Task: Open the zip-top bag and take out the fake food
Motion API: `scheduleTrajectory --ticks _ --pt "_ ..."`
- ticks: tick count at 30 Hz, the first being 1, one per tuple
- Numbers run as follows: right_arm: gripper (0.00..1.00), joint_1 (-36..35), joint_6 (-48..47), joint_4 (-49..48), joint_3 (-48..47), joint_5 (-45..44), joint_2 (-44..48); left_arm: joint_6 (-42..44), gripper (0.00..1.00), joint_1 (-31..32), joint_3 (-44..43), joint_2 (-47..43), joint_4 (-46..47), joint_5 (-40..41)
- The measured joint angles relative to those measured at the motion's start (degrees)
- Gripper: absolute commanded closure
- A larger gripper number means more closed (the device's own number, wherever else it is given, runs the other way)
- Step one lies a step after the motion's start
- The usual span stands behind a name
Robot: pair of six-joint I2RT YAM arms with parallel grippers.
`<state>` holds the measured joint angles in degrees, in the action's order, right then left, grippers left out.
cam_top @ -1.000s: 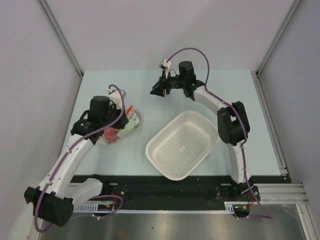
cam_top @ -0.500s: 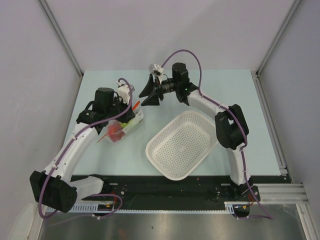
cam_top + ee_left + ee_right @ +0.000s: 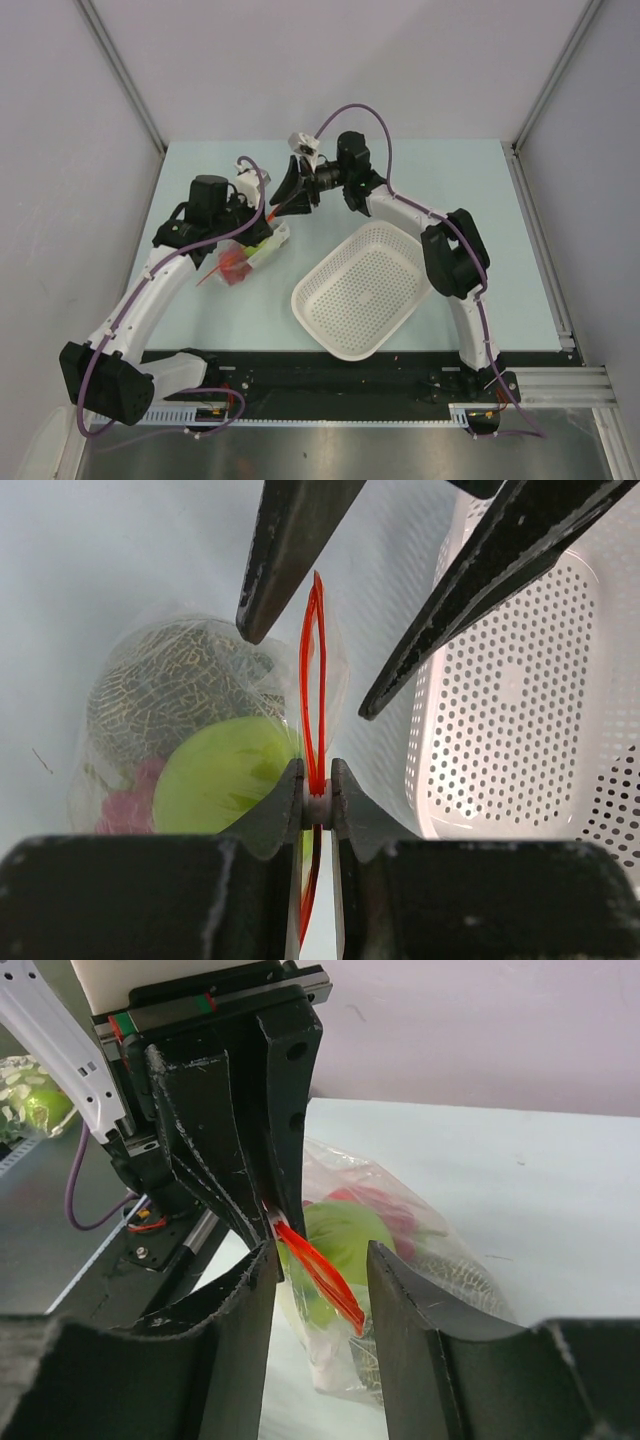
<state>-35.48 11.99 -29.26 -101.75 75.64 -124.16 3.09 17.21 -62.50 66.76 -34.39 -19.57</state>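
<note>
The zip-top bag hangs lifted at the table's left, holding fake food. A green apple, a netted round piece and a pink piece show through it. My left gripper is shut partway along the orange-red zip strip, at its white slider. My right gripper is open. Its fingers straddle the strip's free end without closing on it. The apple and a red fruit show behind the strip. From above, the two grippers meet over the bag.
A white perforated basket stands tilted on the table right of the bag, close to it, and its wall fills the right of the left wrist view. Grey walls enclose the table on three sides.
My left gripper moved the lifted bag a little right by its strip. My right gripper swung left and up until its open fingers came round the strip's free end.
</note>
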Motion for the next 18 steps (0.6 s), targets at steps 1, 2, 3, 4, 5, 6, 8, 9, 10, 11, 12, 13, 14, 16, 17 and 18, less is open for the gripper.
scheduleTrajectory --ticks 1,2,3,4,5,6,8,9,10,11,12,13,14,16,17,18 --pt "0.51 -0.04 0.26 -0.28 0.17 0.02 -0.09 0.02 1.0 0.0 0.0 0.0 0.0 -0.07" --pt "0.5 -0.04 0.5 -0.46 0.44 0.11 -0.11 0.02 1.0 0.0 -0.02 0.0 0.0 -0.13" --pt "0.5 -0.04 0.5 -0.76 0.83 0.13 -0.13 0.02 1.0 0.0 -0.09 0.0 -0.04 -0.15" --pt "0.51 -0.04 0.42 -0.81 1.18 0.13 -0.13 0.02 1.0 0.0 -0.15 0.0 -0.02 -0.15" --pt "0.53 -0.04 0.13 -0.61 1.57 0.17 -0.13 0.02 1.0 0.0 -0.24 0.0 -0.02 -0.15" --pt "0.57 -0.04 -0.24 -0.15 1.77 0.22 -0.13 0.02 1.0 0.0 -0.35 0.0 0.0 -0.17" --pt "0.6 -0.04 -1.77 1.4 1.97 0.24 -0.13 0.02 1.0 0.0 -0.52 0.0 0.0 -0.17" --pt "0.68 -0.04 -2.56 2.19 2.01 0.2 -0.13 0.0 1.0 0.0 -0.57 0.0 0.0 -0.2" --pt "0.77 -0.04 -3.21 2.91 2.03 0.17 -0.13 0.0 1.0 0.0 -0.59 0.0 0.0 -0.22" --pt "0.9 -0.11 -3.76 3.5 2.1 0.13 -0.13 0.02 1.0 0.0 -0.61 0.0 0.0 -0.22" --pt "1.0 -0.13 -4.44 3.89 2.12 0.13 -0.13 0.0 0.94 0.0 -0.61 0.0 0.0 -0.22" --pt "1.0 -0.13 -4.74 4.13 2.12 0.07 -0.13 -0.02 0.84 0.0 -0.61 0.0 0.0 -0.2" --pt "1.0 -0.13 -4.92 4.33 2.14 0.11 -0.13 -0.09 0.64 0.0 -0.61 0.0 0.0 -0.13" --pt "1.0 -0.2 -5.25 4.61 2.14 -0.02 -0.13 -0.74 0.53 0.0 -0.63 0.04 -0.02 0.39" --pt "1.0 -0.2 -5.4 4.74 2.14 -0.07 -0.13 -0.83 0.49 0.0 -0.66 0.04 0.02 0.57" --pt "1.0 -0.17 -5.57 4.96 2.14 -0.11 -0.13 -1.22 0.49 -0.04 -0.66 -0.02 0.02 0.85"
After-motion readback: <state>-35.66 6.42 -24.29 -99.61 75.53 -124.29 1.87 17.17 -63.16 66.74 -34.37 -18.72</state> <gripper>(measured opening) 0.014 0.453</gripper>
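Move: The free end of the bag's red zip strip hangs between the right hand's parted fingers, with the spot to be pinched about 2 cm straight below the hand point. The slider, still in the left fingertips, lies roughly 3 cm to its left and 3 cm back; the green food is some 8 cm back, 6 cm left and 9 cm lower. From the left hand, the pinch spot is about 3 cm ahead and 2 cm right, roughly level. The right fingertips shut on the red strip just beyond the slider after the hand sinks about 2.5 cm straight down with its fingers astride the strip, then hold there. The left hand keeps its pinch on the slider nearly in place until the right has closed, then spreads its fingers and lets go. ##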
